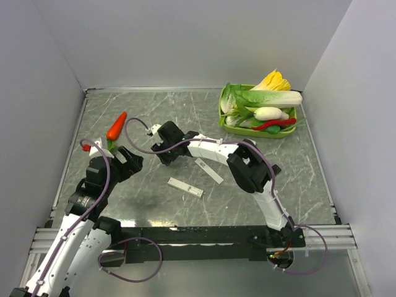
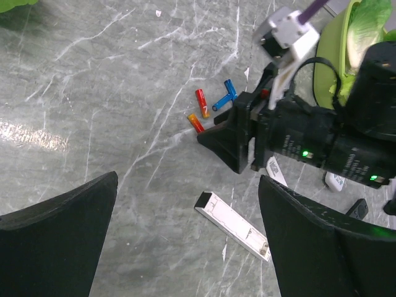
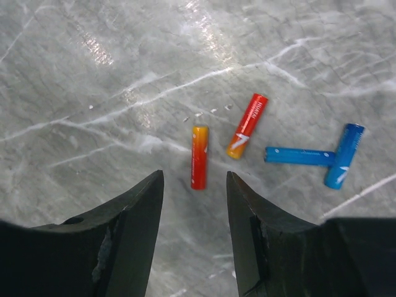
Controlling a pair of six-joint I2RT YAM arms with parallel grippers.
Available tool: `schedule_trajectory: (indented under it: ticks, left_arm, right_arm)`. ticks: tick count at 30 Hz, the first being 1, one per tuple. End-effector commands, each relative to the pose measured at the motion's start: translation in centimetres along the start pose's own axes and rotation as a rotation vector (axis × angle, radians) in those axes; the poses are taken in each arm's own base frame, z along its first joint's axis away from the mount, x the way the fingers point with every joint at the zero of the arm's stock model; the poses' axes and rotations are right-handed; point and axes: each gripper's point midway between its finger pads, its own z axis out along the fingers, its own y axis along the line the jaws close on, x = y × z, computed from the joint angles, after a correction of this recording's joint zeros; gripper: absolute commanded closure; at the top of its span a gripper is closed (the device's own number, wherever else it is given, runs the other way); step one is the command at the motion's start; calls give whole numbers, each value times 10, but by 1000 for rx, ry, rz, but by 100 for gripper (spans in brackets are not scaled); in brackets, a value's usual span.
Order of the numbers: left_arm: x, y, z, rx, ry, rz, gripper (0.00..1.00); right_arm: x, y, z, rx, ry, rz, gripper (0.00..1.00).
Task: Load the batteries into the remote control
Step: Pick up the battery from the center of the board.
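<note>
Two red-orange batteries lie on the marble table: one straight ahead of my right gripper, the other slanted just beyond it. The right gripper is open, and the near battery's end lies level with its tips, touching neither. The left wrist view shows the same batteries beside the right gripper's black fingers. The slim white remote control lies compartment-up below my wide-open left gripper. Its white cover lies apart, to the right.
Two blue batteries, touching in a T shape, lie right of the red-orange ones. A green tray of toy vegetables stands at the back right. A toy carrot lies at the back left near my left gripper. White walls enclose the table.
</note>
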Motion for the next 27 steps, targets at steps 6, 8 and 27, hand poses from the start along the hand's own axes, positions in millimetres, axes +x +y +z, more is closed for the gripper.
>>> schedule_trajectory:
  ticks: [6, 8, 27]
  left_arm:
    - [-13, -16, -8, 57, -27, -15, 1]
    - [-13, -16, -8, 60, -26, -16, 1]
    - [-8, -39, -1, 187, -20, -106, 0]
  right_arm:
    - [8, 0, 13, 55, 44, -42, 53]
    - [12, -1, 15, 64, 52, -47, 56]
    - [-10, 27, -71, -48, -177, -8, 100]
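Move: The red-and-orange battery nearest the right gripper lies just beyond and below its open fingers, about 1 cm ahead, 2 cm to the left and 3 cm down. The other red battery is some 3 cm farther out than it, and the crossed blue pair lies about 6 cm ahead and 4 cm right of it. The white remote is roughly 9 cm back and 6 cm right of the gripper. From the left gripper the battery is about 10 cm ahead, 12 cm right and 16 cm down. Lower the right gripper about 2 cm onto the nearest red-and-orange battery, and close the half-open fingers fully so their tips pinch its red end. Then draw it back and to the right, some 4 cm, away from the other batteries and towards the white remote, rising about 1 cm as it goes. ##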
